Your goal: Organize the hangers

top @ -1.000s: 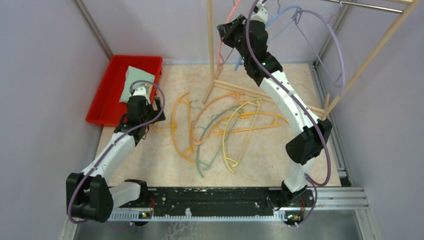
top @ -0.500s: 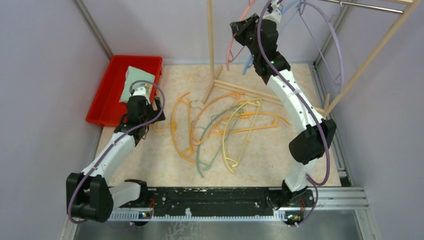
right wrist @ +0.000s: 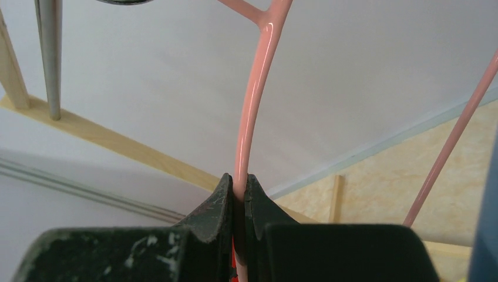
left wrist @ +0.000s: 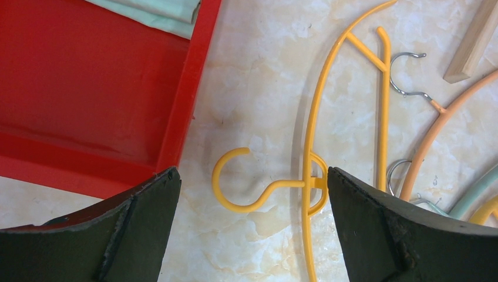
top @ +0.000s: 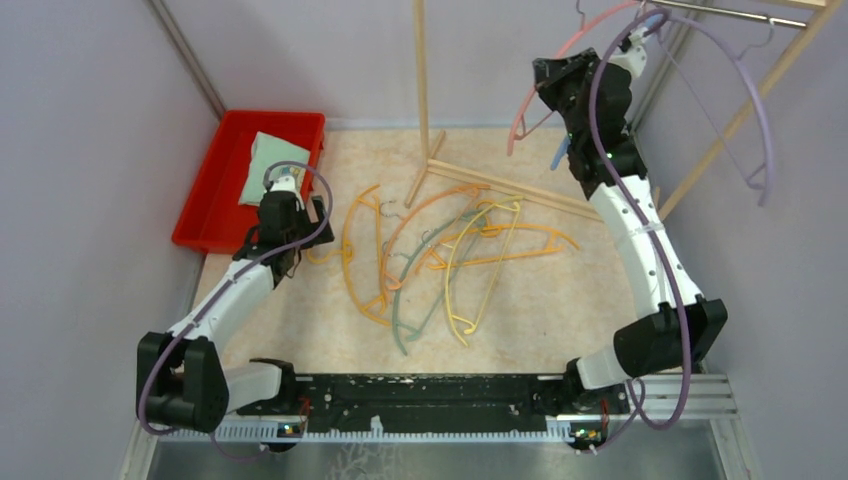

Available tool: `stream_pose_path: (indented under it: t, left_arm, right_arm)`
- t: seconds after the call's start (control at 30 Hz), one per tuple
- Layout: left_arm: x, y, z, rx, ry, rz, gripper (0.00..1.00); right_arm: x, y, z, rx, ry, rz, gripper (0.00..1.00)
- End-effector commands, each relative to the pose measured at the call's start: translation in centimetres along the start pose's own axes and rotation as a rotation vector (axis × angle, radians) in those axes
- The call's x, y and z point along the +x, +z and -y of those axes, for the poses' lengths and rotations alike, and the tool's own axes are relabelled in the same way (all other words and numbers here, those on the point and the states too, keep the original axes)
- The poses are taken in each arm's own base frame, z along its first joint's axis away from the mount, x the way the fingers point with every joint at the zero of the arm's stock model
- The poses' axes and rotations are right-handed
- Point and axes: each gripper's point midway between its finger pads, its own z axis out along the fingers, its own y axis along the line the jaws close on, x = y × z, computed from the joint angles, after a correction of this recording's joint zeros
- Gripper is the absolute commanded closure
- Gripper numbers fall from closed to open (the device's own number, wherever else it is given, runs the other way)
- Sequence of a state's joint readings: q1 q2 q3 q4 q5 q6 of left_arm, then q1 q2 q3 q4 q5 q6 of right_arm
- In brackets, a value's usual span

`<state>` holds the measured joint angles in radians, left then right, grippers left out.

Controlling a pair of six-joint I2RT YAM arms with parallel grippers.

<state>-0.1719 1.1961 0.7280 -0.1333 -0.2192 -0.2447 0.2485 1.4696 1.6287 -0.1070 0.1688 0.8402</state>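
Note:
Several hangers (top: 440,262), orange, yellow and green, lie overlapped on the marbled table. My left gripper (top: 305,232) hovers open just left of them. In the left wrist view its fingers (left wrist: 252,176) straddle the hook (left wrist: 235,183) of a yellow-orange hanger (left wrist: 309,141) without touching it. My right gripper (top: 556,78) is raised high at the back right, shut on the pink hanger (top: 516,125). Up close, the pink hanger's bar (right wrist: 252,100) is pinched between the right gripper's (right wrist: 239,179) closed jaws. A blue hanger (top: 560,152) shows behind that arm. A lavender hanger (top: 752,95) hangs by the rail.
A red bin (top: 205,205) holding a pale green cloth (top: 265,160) stands at the back left, close to the left gripper. Wooden rack poles (top: 421,90) rise at the back, one lying across the table (top: 500,185). A metal rail (top: 725,11) runs along the top right.
The right arm has swung to the right with the pink hanger, along the metal rail. The left arm has barely moved and stays open.

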Motion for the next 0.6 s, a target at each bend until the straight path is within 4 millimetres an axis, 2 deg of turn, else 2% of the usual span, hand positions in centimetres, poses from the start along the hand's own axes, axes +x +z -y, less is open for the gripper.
stream_pose_path:
  t: [0.0,0.17,0.33,0.43,0.57]
  left_arm:
    - [-1.6,0.4,1.0,0.035,-0.044,0.037,0.0]
    - [-1.4,0.7,1.4,0.053,-0.062,0.028,0.0]
    - [-1.0,0.7,1.3,0.051,-0.061,0.017,0.0]
    - [-1.0,0.7,1.2,0.046,-0.053,0.02,0.0]
    - [-1.2,0.5,1.2,0.045,-0.049,0.025,0.0]
  right_arm:
    - [-4.7,-2.6,0.3,-0.003,0.003,0.096,1.0]
    - [-5.8,-3.7,2.5,0.038,0.007,0.105,1.0]
    - [-5.6,-4.1,3.3,0.057,0.032,0.09,0.86]
    - [-5.2,-3.9,3.1,0.053,0.049,0.065,0.72]
    - [-5.7,-4.2,2.2,0.034,0.052,0.064,0.53]
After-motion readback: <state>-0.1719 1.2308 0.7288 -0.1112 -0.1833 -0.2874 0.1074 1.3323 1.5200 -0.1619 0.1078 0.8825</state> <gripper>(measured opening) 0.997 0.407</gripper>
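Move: The right hand, fingers shut, holds the pink hanger by its near arm. The hanger's middle lies about 12 cm ahead, 6 cm right and 8 cm higher. The place it is being slid to is the rod's stretch beside the blue hanger, whose middle is roughly 12 cm ahead, 18 cm right and 8 cm up. The purple hanger is about 36 cm right and 8 cm ahead, 8 cm up. From the left hand, the pink hanger is some 65 cm right, 25 cm ahead and 40 cm up. Still pinching the pink hanger's arm, the right hand carries it about 6 cm to the right along the rod and some 3 cm back, towards the blue and purple hangers, slowing to a stop. There the fingers open not quite halfway and let go, staying around the hanger's arm. ##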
